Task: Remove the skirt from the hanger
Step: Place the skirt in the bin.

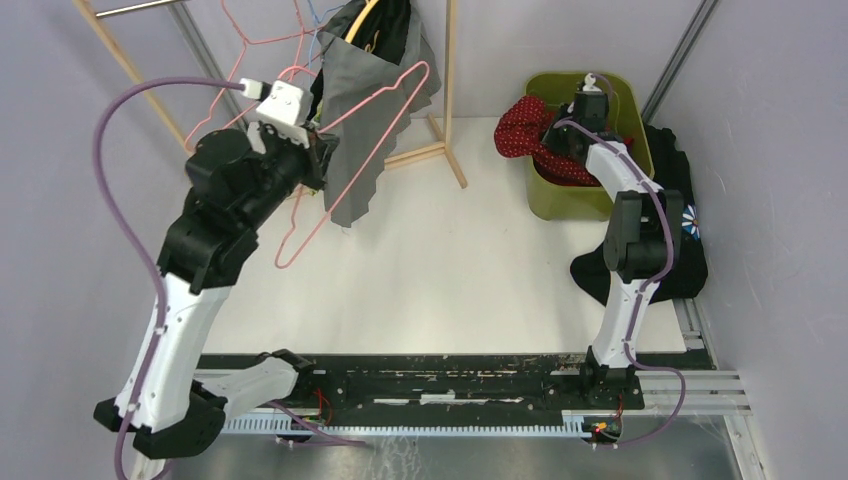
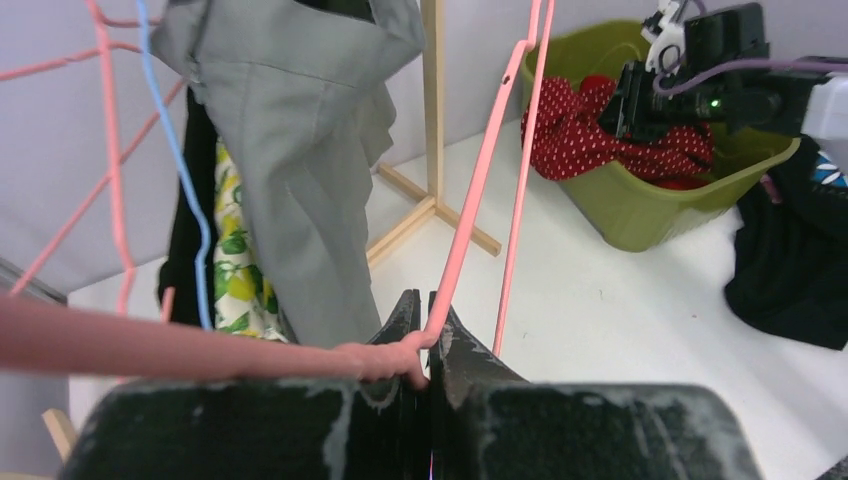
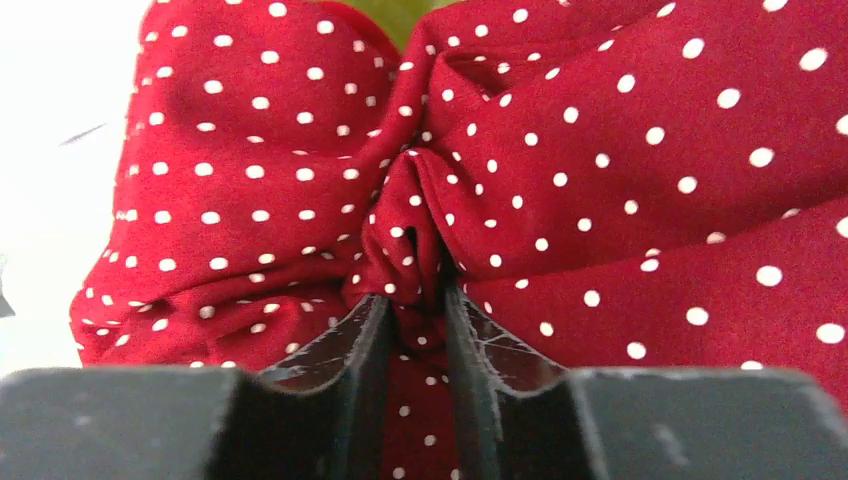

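The red white-dotted skirt [image 1: 520, 124] lies bunched in the green bin [image 1: 570, 203] at the back right, draped over its rim. My right gripper [image 1: 588, 100] is down in the bin. In the right wrist view its jaws stand slightly apart [image 3: 415, 296] with a fold of the skirt [image 3: 560, 150] lying between them. The bare pink wire hanger [image 1: 425, 66] hangs tilted at the back left. My left gripper [image 2: 428, 302] is shut on the hanger's wire [image 2: 482, 180] at a bend.
A grey garment [image 1: 360, 90] and a leaf-print one [image 2: 235, 270] hang on the wooden rack [image 1: 450, 90] beside the held hanger. More pink and blue wire hangers [image 1: 262, 40] hang behind. A black garment [image 1: 690, 250] lies right of the bin.
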Motion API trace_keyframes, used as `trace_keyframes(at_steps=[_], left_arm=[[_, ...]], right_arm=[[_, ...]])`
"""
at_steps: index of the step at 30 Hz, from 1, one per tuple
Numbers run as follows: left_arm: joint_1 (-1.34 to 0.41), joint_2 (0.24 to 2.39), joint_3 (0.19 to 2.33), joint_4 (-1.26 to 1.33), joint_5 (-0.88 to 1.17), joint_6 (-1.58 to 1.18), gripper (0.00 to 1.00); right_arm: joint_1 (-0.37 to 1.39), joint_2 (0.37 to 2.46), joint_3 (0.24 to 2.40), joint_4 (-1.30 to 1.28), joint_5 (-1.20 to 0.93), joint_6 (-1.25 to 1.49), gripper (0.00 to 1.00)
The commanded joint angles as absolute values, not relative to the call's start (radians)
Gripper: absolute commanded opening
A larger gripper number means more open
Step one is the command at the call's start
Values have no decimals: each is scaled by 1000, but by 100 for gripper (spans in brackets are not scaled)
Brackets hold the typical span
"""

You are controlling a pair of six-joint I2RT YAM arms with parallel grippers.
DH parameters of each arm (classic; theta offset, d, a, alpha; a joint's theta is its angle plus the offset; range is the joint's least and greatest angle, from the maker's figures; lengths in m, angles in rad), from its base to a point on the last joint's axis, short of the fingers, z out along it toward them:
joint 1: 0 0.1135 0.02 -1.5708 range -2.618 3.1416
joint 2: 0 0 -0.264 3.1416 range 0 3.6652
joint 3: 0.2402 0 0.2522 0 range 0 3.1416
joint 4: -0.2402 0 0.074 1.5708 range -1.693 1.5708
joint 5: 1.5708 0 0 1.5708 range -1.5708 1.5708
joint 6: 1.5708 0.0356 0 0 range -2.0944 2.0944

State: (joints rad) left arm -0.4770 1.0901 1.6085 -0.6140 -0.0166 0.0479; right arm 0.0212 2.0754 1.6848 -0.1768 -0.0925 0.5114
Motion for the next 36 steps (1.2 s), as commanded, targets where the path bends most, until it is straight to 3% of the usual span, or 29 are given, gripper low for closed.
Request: trace_keyframes(at_steps=[1, 4, 9, 15, 19, 26, 36], left_arm=[[-475, 1006, 1714, -713, -60, 85, 3], [-475, 991, 1774, -801, -172, 105, 3], [-475, 921, 1779, -853, -366, 129, 3], [-474, 874, 1728, -854, -644, 168, 3], [-474, 899, 1714, -831, -726, 226, 3], [-475, 950, 1723, -728, -805, 339, 3], [-474, 1124, 1894, -791, -739, 352, 3]], right_arm=[[4, 2094, 1789, -291, 27, 438, 38], [-14, 2099, 1834, -328, 99, 436, 43], [-25, 2087, 1867, -350, 117, 427, 62], [-21, 2036, 1975, -369, 55, 372, 68], [-23, 2026, 2102, -394, 51, 316, 87], [-23, 2058, 2346, -402, -46, 306, 87], [-21, 2134, 2479, -341, -126, 383, 87]])
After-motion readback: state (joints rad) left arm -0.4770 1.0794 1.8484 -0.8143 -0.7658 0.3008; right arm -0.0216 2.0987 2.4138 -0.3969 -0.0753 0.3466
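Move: The polka-dot skirt lies bunched at the right fingertips, its middle some 4 cm below them and 1 cm to the right; the bin's middle is about 5 cm right and 9 cm down. From the left hand, that skirt is roughly 28 cm ahead, 42 cm right and 34 cm down. The left hand's pinched hanger goes towards the bare rail, about 25 cm ahead, 20 cm left and 12 cm up; grey garment 22 cm ahead, 5 cm right and 8 cm down, empty pink hangers 18 cm ahead, 6 cm left, level. The right fingers, already parting, open nearly wide and come free of the skirt's folds, easing about 5 cm right, then climbing some 27 cm out of the bin and tipping up. Meanwhile the left hand keeps its pinch on the pink hanger, draws back while swinging it 16 cm left, away from the grey garment, and turns some 40 degrees counter-clockwise, ending a little higher and edging forward again. ##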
